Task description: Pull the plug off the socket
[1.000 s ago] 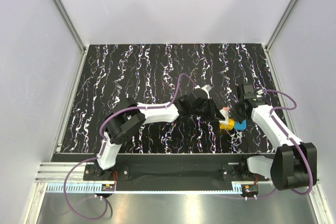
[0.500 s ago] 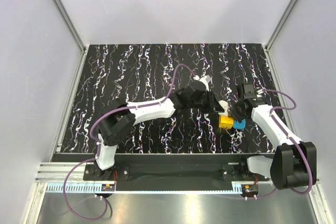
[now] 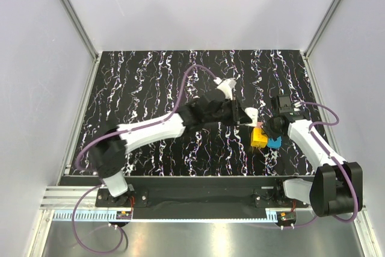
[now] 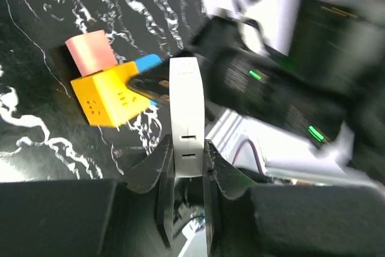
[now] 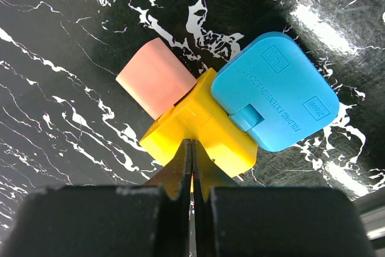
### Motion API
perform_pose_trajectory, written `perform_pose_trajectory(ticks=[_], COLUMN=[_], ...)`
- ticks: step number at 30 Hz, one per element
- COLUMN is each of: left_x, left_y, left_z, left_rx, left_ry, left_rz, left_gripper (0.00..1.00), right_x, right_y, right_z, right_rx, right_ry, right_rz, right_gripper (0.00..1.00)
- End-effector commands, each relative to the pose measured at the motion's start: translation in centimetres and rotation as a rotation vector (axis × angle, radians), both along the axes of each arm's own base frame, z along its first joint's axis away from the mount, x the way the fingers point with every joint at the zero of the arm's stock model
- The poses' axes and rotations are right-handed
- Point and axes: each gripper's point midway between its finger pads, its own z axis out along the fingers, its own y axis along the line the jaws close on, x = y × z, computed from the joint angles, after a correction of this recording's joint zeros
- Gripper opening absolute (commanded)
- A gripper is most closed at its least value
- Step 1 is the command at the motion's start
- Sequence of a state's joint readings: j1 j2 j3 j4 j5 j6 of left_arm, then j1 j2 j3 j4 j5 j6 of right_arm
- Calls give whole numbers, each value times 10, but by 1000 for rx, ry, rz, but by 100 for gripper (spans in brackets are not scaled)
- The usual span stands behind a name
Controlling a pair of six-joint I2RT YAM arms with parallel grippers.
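Observation:
The yellow cube socket (image 3: pixel 259 137) lies on the black marbled table, also seen as the socket (image 5: pixel 204 127) and the socket (image 4: pixel 108 97). A pink plug (image 5: pixel 155 76) and a blue plug (image 5: pixel 277 91) sit in its sides. A white plug (image 4: pixel 183 109) is clear of the socket, gripped flat between the jaws of my left gripper (image 4: pixel 183 148); in the top view this white plug (image 3: pixel 251 114) hangs just beyond the socket. My right gripper (image 5: pixel 191 148) is shut, its tips pressed against the socket's yellow face.
The black marbled table (image 3: pixel 150 82) is bounded by white walls at the back and both sides. My right arm (image 4: pixel 289 82) fills the background close behind the white plug. A purple cable (image 3: pixel 186 85) loops above the left arm.
My left gripper has pulled back from the yellow socket toward the far side, carrying the white plug with it. The right gripper and the socket have stayed in place.

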State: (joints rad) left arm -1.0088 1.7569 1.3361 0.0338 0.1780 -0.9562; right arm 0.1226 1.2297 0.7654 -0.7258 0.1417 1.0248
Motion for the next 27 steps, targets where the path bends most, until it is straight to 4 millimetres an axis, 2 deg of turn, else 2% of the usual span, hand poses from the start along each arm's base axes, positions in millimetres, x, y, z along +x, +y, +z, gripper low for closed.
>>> perform_pose_trajectory(ticks=[1, 2, 3, 4, 6, 7, 8, 9, 10, 11, 12, 13, 15, 18, 21, 25, 27], left_x=[-9, -5, -9, -8, -13, -9, -9, -12, -6, -5, -12, -3, -10, -13, -15, -15, -13], left_y=[36, 49, 66, 88, 119, 145, 160, 177, 204, 220, 245, 270, 300, 331, 340, 359, 362], left_z=[31, 25, 11, 7, -7, -12, -16, -26, -32, -41, -58, -66, -81, -86, -83, -91, -95], left_rx=[28, 69, 143, 179, 251, 275, 295, 336, 365, 398, 468, 510, 623, 731, 696, 738, 755], left_ry=[-146, -156, -155, -163, -145, -149, -142, -112, -93, -60, -7, 31, 77, 77, 73, 50, 53], left_rz=[3, 33, 37, 77, 104, 162, 185, 205, 271, 303, 325, 391, 416, 502, 583, 655, 673], left_gripper=[0, 0, 0, 0, 0, 0, 0, 0, 0, 0, 0, 0, 0, 0, 0, 0, 0], right_x=[-66, -66, -66, -66, -64, -65, -64, -63, -61, -60, -62, -61, -59, -58, -58, -60, -60], right_y=[-25, -25, -25, -27, -28, -29, -28, -27, -25, -24, -24, -23, -24, -27, -23, -18, -20], right_z=[-46, -45, -45, -45, -43, -44, -43, -42, -41, -39, -39, -37, -35, -34, -36, -37, -37], right_rx=[-134, -135, -137, -143, -147, -152, -147, -145, -138, -134, -131, -128, -132, -153, -135, -110, -116], right_ry=[295, 293, 287, 285, 266, 264, 253, 250, 242, 239, 247, 246, 238, 238, 249, 270, 277], right_rz=[24, 22, 23, 21, 20, 19, 22, 38, 53, 65, 74, 75, 73, 80, 92, 101, 106], right_gripper=[0, 0, 0, 0, 0, 0, 0, 0, 0, 0, 0, 0, 0, 0, 0, 0, 0])
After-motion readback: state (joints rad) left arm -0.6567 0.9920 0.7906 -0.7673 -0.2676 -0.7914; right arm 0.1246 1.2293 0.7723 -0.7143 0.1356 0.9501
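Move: The left hand already holds the white plug. The open table it swings to lies about 35 cm to its left, 2 cm back and some 20 cm below. The yellow socket lies about 6 cm right, 4 cm back and 15 cm below the left hand. At the right hand's shut fingertips, the yellow socket's middle is about 1 cm back, 1 cm left and 3 cm below; the pink block is 4 cm ahead and 2 cm left, the blue case 3 cm back and 4 cm right. Fast to the left, away from the yellow socket, the left arm carries the plug about 35 cm over open table, first rising slightly, then sinking to end some 10 cm lower. Its wrist turns roughly 50 degrees, tipping the fingers down and swinging them counter-clockwise; they keep their grip. The right hand stays put, shut fingertips still resting on the socket. ##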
